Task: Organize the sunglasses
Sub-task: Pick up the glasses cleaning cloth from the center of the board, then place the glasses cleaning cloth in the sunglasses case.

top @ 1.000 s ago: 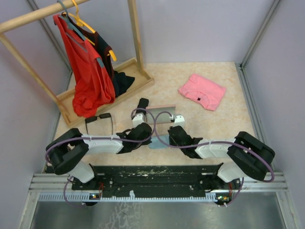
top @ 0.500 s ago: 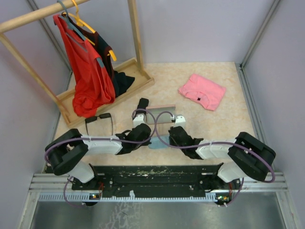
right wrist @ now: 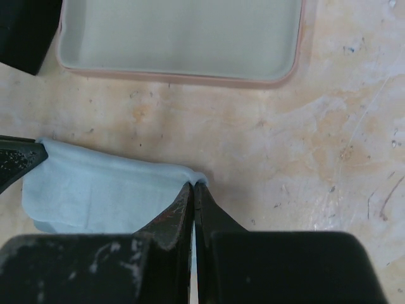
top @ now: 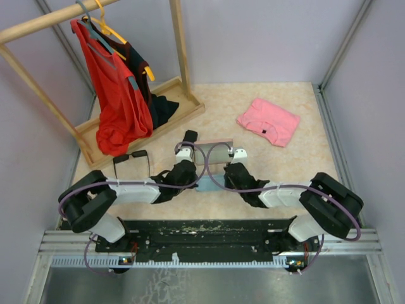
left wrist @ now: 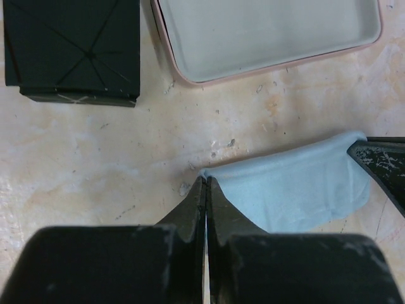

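A black-framed pair of sunglasses (top: 131, 163) lies on the table just beyond my left forearm, untouched. My left gripper (left wrist: 207, 182) is shut on the left far corner of a light blue cloth (left wrist: 297, 190). My right gripper (right wrist: 193, 185) is shut on the cloth's (right wrist: 95, 193) right far corner. In the top view the cloth (top: 207, 185) shows between the left gripper (top: 197, 179) and the right gripper (top: 219, 180). Just beyond it lies the open pink case (left wrist: 266, 31), its tray holding nothing.
A black case (left wrist: 73, 47) lies left of the pink case (top: 215, 152). A wooden clothes rack (top: 158, 104) with a red garment (top: 117, 95) stands at the back left. A folded pink garment (top: 268, 120) lies at the back right.
My left gripper has shut on the cloth's corner. Both wrists have shifted a little away from the bases, toward the pink case.
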`<action>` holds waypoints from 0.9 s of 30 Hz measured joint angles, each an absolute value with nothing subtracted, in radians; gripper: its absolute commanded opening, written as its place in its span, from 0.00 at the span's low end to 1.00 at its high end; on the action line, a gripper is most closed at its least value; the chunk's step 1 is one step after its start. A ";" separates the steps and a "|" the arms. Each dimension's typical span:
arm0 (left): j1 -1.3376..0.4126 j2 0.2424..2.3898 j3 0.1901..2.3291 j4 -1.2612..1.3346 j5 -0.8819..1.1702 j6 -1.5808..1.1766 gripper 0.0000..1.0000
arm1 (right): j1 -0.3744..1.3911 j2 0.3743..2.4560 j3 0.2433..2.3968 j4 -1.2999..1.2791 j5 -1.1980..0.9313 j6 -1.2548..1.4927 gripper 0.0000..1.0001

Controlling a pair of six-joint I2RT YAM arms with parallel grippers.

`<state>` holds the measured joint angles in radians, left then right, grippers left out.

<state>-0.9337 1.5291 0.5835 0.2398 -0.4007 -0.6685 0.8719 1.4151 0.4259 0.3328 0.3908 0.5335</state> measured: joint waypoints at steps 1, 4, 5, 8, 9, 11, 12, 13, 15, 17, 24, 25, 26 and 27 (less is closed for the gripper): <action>-0.929 1.529 0.584 0.248 -0.400 -0.655 0.00 | 0.867 1.415 0.432 0.337 0.390 0.529 0.00; -0.918 1.529 0.589 0.262 -0.400 -0.630 0.00 | 0.854 1.415 0.451 0.352 0.390 0.512 0.00; -0.913 1.529 0.592 0.266 -0.400 -0.624 0.00 | 0.848 1.415 0.460 0.353 0.389 0.505 0.00; -0.900 1.530 0.607 0.276 -0.398 -0.599 0.00 | 0.828 1.419 0.484 0.358 0.380 0.486 0.00; -0.895 1.532 0.615 0.282 -0.397 -0.592 0.00 | 0.821 1.422 0.493 0.358 0.375 0.479 0.00; -0.888 1.536 0.632 0.293 -0.394 -0.577 0.00 | 0.809 1.428 0.508 0.360 0.369 0.470 0.00; -0.883 1.540 0.643 0.297 -0.393 -0.569 0.00 | 0.802 1.431 0.516 0.360 0.364 0.464 0.00; -0.879 1.546 0.653 0.304 -0.393 -0.562 0.00 | 0.796 1.435 0.523 0.360 0.360 0.461 0.00; -0.873 1.560 0.677 0.315 -0.391 -0.547 0.00 | 0.780 1.441 0.535 0.360 0.345 0.453 0.00; -0.857 1.583 0.704 0.329 -0.386 -0.533 0.00 | 0.761 1.451 0.548 0.360 0.334 0.445 0.00; -0.816 1.658 0.775 0.353 -0.358 -0.494 0.00 | 0.709 1.484 0.589 0.358 0.302 0.421 0.00; -0.812 1.666 0.780 0.356 -0.354 -0.492 0.00 | 0.702 1.493 0.598 0.356 0.294 0.416 0.00; -0.808 1.674 0.787 0.359 -0.351 -0.489 0.00 | 0.693 1.502 0.609 0.358 0.286 0.411 0.00; -0.803 1.682 0.793 0.360 -0.347 -0.487 0.00 | 0.686 1.510 0.617 0.358 0.281 0.410 0.00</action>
<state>-0.8032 1.6817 0.7933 0.3603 -0.3473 -0.4870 0.6865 1.5105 0.6170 0.3584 0.2810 0.4095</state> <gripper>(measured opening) 0.007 0.006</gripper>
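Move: Ahead of both hands, which already pinch the cleaning cloth's far corners just above the table, the open pink case has its tray's middle about 10 cm forward and 6 cm right of the left hand, and about 10 cm forward and 5 cm left of the right. Heights are nearly level, the tray perhaps 1 cm lower. The black case lies some 13 cm ahead and 4 cm left of the left hand; the pink shirt about 23 cm ahead and 15 cm right of the right. Carrying the cloth stretched between them, both hands go forward together about 8 cm while rising some 4 cm, climbing mostly in the first half, then running nearly level towards the open pink case's tray. The left drifts 2 cm in towards the right, the fingers of both tip slightly upward, and both grippers stay shut on their corners. ##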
